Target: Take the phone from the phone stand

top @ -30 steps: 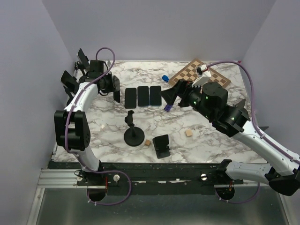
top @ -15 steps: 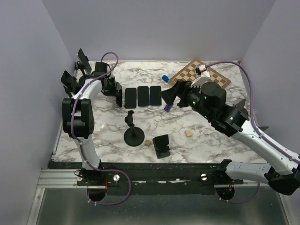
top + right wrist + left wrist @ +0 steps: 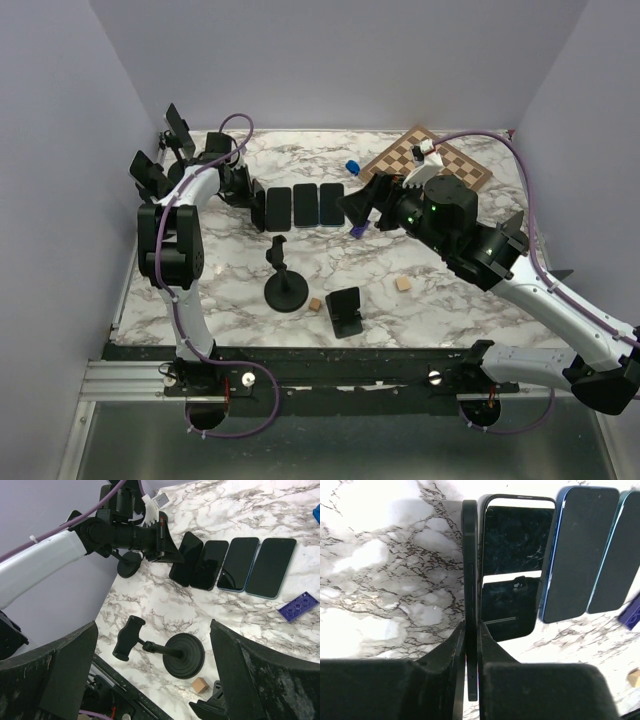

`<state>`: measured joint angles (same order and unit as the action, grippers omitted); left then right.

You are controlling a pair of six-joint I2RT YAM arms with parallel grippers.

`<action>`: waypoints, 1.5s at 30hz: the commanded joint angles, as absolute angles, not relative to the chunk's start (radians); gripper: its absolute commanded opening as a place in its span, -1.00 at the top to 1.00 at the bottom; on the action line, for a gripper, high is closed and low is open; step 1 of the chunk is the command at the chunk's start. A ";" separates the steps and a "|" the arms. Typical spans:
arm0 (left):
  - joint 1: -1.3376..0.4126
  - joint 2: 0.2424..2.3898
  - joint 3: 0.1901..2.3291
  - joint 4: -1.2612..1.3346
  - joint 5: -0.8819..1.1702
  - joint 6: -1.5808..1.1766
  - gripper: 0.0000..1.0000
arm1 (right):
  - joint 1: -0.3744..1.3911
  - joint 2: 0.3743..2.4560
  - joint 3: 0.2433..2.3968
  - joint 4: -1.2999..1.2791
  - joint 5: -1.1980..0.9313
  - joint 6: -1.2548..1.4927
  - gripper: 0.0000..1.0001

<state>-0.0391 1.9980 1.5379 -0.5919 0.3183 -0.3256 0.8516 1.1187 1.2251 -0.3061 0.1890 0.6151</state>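
My left gripper [image 3: 470, 645] is shut on a black phone [image 3: 469, 570], held edge-on and low over the table, right beside a row of three phones lying flat. In the top view the left gripper [image 3: 250, 198] and the phone [image 3: 262, 212] are at the left end of that row. The right wrist view shows the phone [image 3: 186, 559] tilted in the fingers. The black phone stand [image 3: 285, 282] with a round base stands in front, its cradle [image 3: 127, 637] empty. My right gripper [image 3: 160, 680] is open and empty, hovering high near the right end of the row and also seen from the top [image 3: 360, 205].
The row holds a black phone [image 3: 512, 565], a blue one [image 3: 575, 550] and a teal one [image 3: 620, 550]. A small folding stand [image 3: 345, 312], two wooden cubes [image 3: 403, 284] [image 3: 315, 304], a purple brick [image 3: 357, 230], a chessboard [image 3: 425, 160] and two stands by the left wall [image 3: 150, 175] are on the table.
My left gripper has carried the black phone rightward, up against the left end of the phone row. My right gripper has shifted slightly left.
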 commanded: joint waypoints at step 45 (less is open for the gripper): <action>-0.022 1.073 1.179 -0.384 -0.293 -0.260 -0.90 | 0.858 1.339 1.298 -0.253 -0.094 0.647 -1.00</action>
<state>-0.0395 1.2137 1.2472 -0.4763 -0.0822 -0.3077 0.8516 1.3315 1.2652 -0.2691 0.0837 0.7200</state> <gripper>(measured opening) 0.892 0.998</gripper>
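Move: The left hand holds a phone on its long edge, top leaning left. The bare spot it will lie on is about 6 cm below, 1 cm ahead and 1 cm left of that hand; the nearest flat phone lies 7 cm right and 2 cm ahead, the next one 15 cm right and 3 cm ahead. The empty stand is 10 cm right and 25 cm back. From the right hand the spot is some 19 cm ahead, 35 cm left and 34 cm below. The left fingers let go of the phone's upper part, opening nearly wide while the hand stays low and eases about a centimetre left. The hand then climbs away from the row, about 21 cm up, swinging back and left late in the rise as the fingers tip upward some 35 degrees. The right hand, still open, sinks and shifts left about 5 cm each. ##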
